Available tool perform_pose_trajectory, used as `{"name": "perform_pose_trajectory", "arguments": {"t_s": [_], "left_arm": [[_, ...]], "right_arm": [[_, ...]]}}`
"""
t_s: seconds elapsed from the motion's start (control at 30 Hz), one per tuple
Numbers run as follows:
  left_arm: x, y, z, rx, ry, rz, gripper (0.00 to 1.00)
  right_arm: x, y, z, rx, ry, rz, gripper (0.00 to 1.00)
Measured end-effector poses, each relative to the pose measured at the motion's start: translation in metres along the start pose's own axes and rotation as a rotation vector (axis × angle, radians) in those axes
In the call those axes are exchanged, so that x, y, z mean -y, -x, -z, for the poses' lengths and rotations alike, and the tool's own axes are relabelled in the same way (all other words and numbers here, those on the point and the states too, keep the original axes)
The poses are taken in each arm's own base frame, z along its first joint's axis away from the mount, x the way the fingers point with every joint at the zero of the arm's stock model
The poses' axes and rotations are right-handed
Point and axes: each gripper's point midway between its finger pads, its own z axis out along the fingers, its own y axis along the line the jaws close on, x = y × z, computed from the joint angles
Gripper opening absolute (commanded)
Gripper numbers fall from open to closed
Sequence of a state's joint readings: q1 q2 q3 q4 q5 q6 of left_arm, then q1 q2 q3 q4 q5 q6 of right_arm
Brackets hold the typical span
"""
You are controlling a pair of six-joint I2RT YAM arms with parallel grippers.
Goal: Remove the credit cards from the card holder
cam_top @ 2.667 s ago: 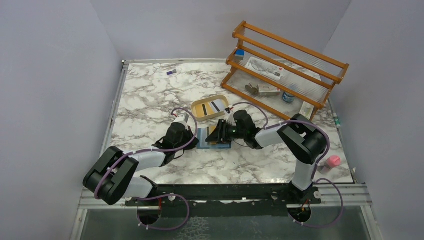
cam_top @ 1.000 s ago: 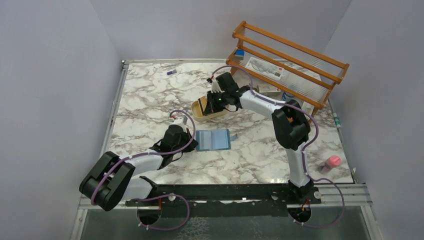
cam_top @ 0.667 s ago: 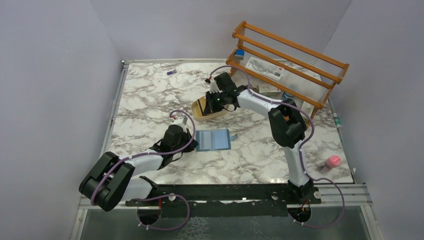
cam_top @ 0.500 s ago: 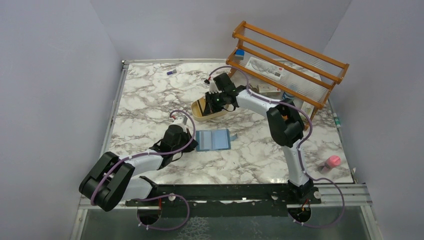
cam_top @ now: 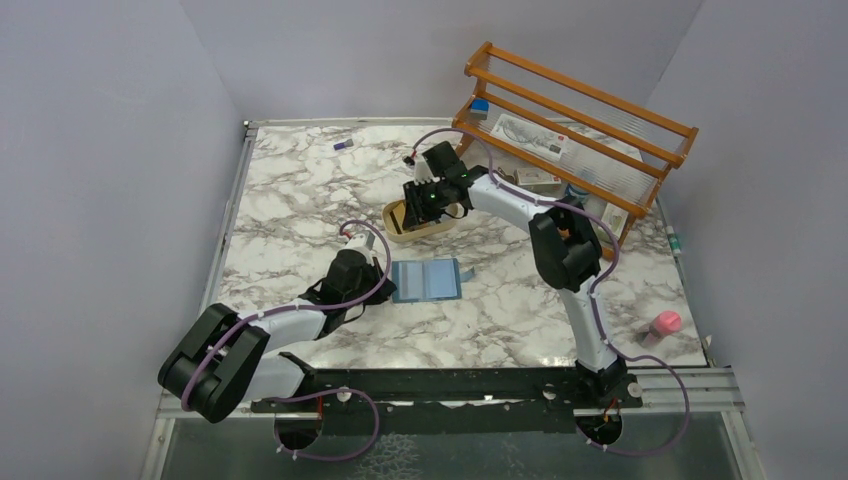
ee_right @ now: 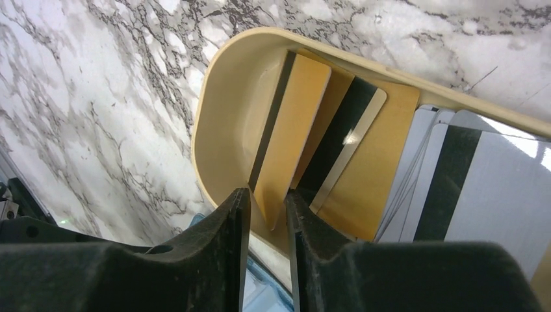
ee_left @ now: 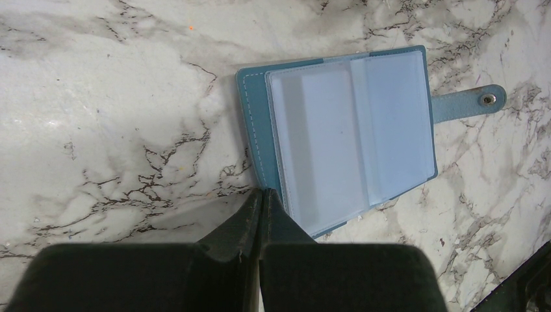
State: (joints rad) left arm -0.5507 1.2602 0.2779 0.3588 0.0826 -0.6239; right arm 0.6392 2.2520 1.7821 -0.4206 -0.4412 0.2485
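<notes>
The teal-blue card holder (cam_top: 427, 280) lies open and flat on the marble, its light-blue sleeves (ee_left: 344, 136) showing no card. My left gripper (cam_top: 386, 284) is shut, its tips (ee_left: 261, 193) resting on the holder's near left corner. My right gripper (cam_top: 418, 200) hangs over the left end of the tan tray (cam_top: 441, 229), jaws slightly open. A yellow credit card (ee_right: 292, 130) with a dark stripe stands tilted between the fingers, its far end down in the tray (ee_right: 214, 104). Other credit cards lie in the tray, one yellow (ee_right: 373, 169) and one white with a dark stripe (ee_right: 487, 175).
A wooden rack (cam_top: 570, 130) with small items stands at the back right, just behind the tray. A pink object (cam_top: 665, 323) sits near the front right edge and a small purple piece (cam_top: 344, 145) at the back left.
My right gripper left the card holder, carried a yellow card to the tray, shifted left over it, and its jaws have just parted. The left arm has stayed put.
</notes>
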Motion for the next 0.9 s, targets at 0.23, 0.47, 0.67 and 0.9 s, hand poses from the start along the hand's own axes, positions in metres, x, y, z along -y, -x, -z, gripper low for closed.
{"name": "perform_pose_trajectory", "arguments": {"t_s": [0.23, 0.47, 0.67, 0.9], "left_arm": [[0.000, 0.000, 0.000, 0.000, 0.000, 0.000, 0.00], [0.000, 0.000, 0.000, 0.000, 0.000, 0.001, 0.00], [0.000, -0.001, 0.003, -0.009, 0.006, 0.005, 0.00], [0.011, 0.012, 0.018, 0.003, -0.001, 0.004, 0.00]], "right_arm": [[0.005, 0.007, 0.005, 0.008, -0.044, 0.038, 0.54], [0.029, 0.025, 0.022, 0.066, -0.222, 0.090, 0.71], [0.008, 0.031, 0.088, 0.190, -0.250, 0.119, 0.75], [-0.046, 0.005, 0.135, 0.320, -0.034, 0.089, 0.71]]}}
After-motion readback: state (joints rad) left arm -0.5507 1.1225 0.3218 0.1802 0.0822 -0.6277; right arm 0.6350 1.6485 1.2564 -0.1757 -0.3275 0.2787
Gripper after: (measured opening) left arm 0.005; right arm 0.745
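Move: The right hand's fingers are already parted around the orange card leaning in the tray's left end, the card's middle about 3 cm ahead, in line sideways and 2 cm lower. The white cards lie about 3 cm ahead and 6 cm right; the card holder is some 13 cm back and 4 cm right, 4 cm below. The left hand has the holder's left edge, its middle 7 cm right and 2 cm ahead; the tray is about 17 cm ahead and 6 cm right. The right hand leaves the orange card in the tray, fingers opening much wider as it first slips about 3.5 cm forward and a little right, then climbs fast to some 12 cm above its start while swinging back and to the right, up off the tray, the wrist tilting the fingers up along the way. The left hand stays put at first with its shut fingers still pinching the card holder's left edge, then late on lifts that edge straight up by 2 to 3 cm. ##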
